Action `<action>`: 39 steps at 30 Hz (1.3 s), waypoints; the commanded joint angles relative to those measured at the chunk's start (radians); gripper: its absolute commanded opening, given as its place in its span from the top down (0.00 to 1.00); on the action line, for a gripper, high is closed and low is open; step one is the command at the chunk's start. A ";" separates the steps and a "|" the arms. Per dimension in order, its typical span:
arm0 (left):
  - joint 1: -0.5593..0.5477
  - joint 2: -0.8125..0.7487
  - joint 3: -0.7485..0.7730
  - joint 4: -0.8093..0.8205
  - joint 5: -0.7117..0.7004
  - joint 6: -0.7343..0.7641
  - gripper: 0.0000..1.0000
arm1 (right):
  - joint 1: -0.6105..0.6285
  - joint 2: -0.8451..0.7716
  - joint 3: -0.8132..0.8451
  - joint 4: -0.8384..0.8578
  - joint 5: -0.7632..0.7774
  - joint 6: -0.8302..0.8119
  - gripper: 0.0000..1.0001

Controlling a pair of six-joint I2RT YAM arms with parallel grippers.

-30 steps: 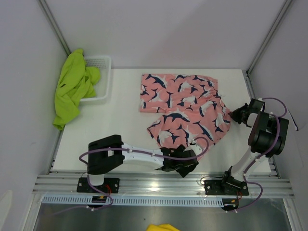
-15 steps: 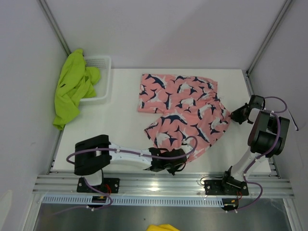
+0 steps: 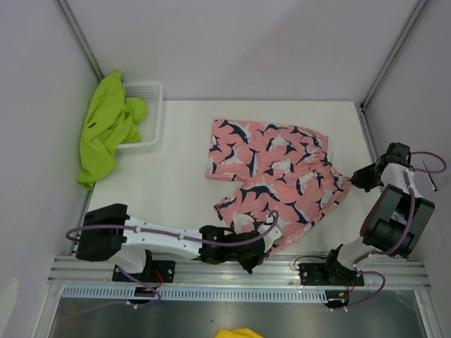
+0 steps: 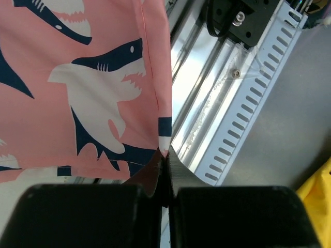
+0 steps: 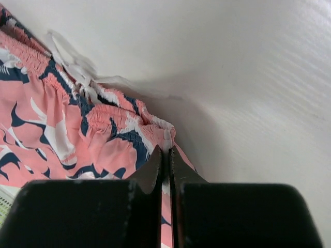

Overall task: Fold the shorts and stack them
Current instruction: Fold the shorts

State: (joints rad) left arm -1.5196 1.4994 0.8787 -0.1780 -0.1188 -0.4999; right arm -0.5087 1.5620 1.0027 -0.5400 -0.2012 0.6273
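Observation:
The pink shark-print shorts (image 3: 275, 169) lie spread across the middle of the table. My left gripper (image 3: 255, 257) is at the near edge, shut on the corner of a leg hem (image 4: 164, 135). My right gripper (image 3: 356, 176) is at the right side, shut on the end of the elastic waistband (image 5: 166, 138). The cloth is drawn out between the two grips. The lime green shorts (image 3: 106, 130) hang crumpled over the left rim of the white mesh basket (image 3: 151, 91) at the back left, far from both grippers.
The aluminium rail (image 3: 239, 271) with its slotted cable duct (image 4: 258, 98) runs along the near edge, just under my left gripper. A yellow object (image 3: 236, 332) lies below the rail. Frame posts rise at the back left and right corners.
My left gripper closed on the hem corner and slid left toward the near edge. My right gripper moved right and outward with the waistband. The pink shorts stretched out flatter between them.

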 commanded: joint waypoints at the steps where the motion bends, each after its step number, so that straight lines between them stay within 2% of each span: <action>1: -0.011 -0.077 0.025 -0.054 0.065 -0.043 1.00 | -0.001 -0.077 0.037 -0.069 -0.014 -0.012 1.00; 5: -0.024 -0.134 0.089 -0.119 0.067 -0.057 1.00 | -0.010 -0.143 0.074 -0.132 0.002 -0.011 1.00; 9: -0.011 -0.169 0.176 -0.282 -0.049 -0.063 1.00 | -0.010 -0.194 0.115 -0.159 0.000 0.006 1.00; 11: 0.028 -0.195 0.218 -0.357 -0.071 -0.049 1.00 | -0.010 -0.195 0.140 -0.166 -0.021 0.018 1.00; 15: 0.172 -0.321 0.230 -0.389 -0.042 -0.005 1.00 | -0.005 -0.189 0.169 -0.169 -0.055 0.051 1.00; 21: 0.366 -0.393 0.328 -0.463 -0.038 0.084 1.00 | 0.012 -0.198 0.211 -0.134 -0.078 0.147 1.00; 28: 0.584 -0.326 0.497 -0.459 -0.028 0.219 1.00 | 0.055 -0.177 0.258 -0.022 -0.110 0.290 1.00; 33: 0.719 -0.236 0.571 -0.430 0.013 0.265 1.00 | 0.102 -0.128 0.272 0.103 -0.141 0.377 1.00; 39: 0.850 -0.127 0.675 -0.405 0.054 0.288 1.00 | 0.142 -0.053 0.313 0.181 -0.104 0.454 1.00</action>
State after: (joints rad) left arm -0.7280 1.3464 1.4769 -0.6075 -0.0982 -0.2592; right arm -0.3775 1.4807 1.2617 -0.4709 -0.3305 1.0153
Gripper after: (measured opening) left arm 0.003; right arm 0.022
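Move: Some 56 cm ahead, 17 cm left and 7 cm below the left hand lies the far leg's outer hem corner; the left fingers already pinch the near leg's outer hem corner. The crotch is about 33 cm ahead and 7 cm left of that hand. From the right hand, already holding the near waist corner, the far waist corner is roughly 21 cm ahead, 5 cm left and 6 cm lower. Lifting the pinched near hem corner steeply, the left hand then sweeps forward about 28 cm and up some 23 cm, with a smaller drift left, towards the far leg's hem corner, turning counter-clockwise and levelling off high. The right hand keeps its waist corner, rises about 15 cm, then also goes forward and slightly left, its fingers tipping outward. ##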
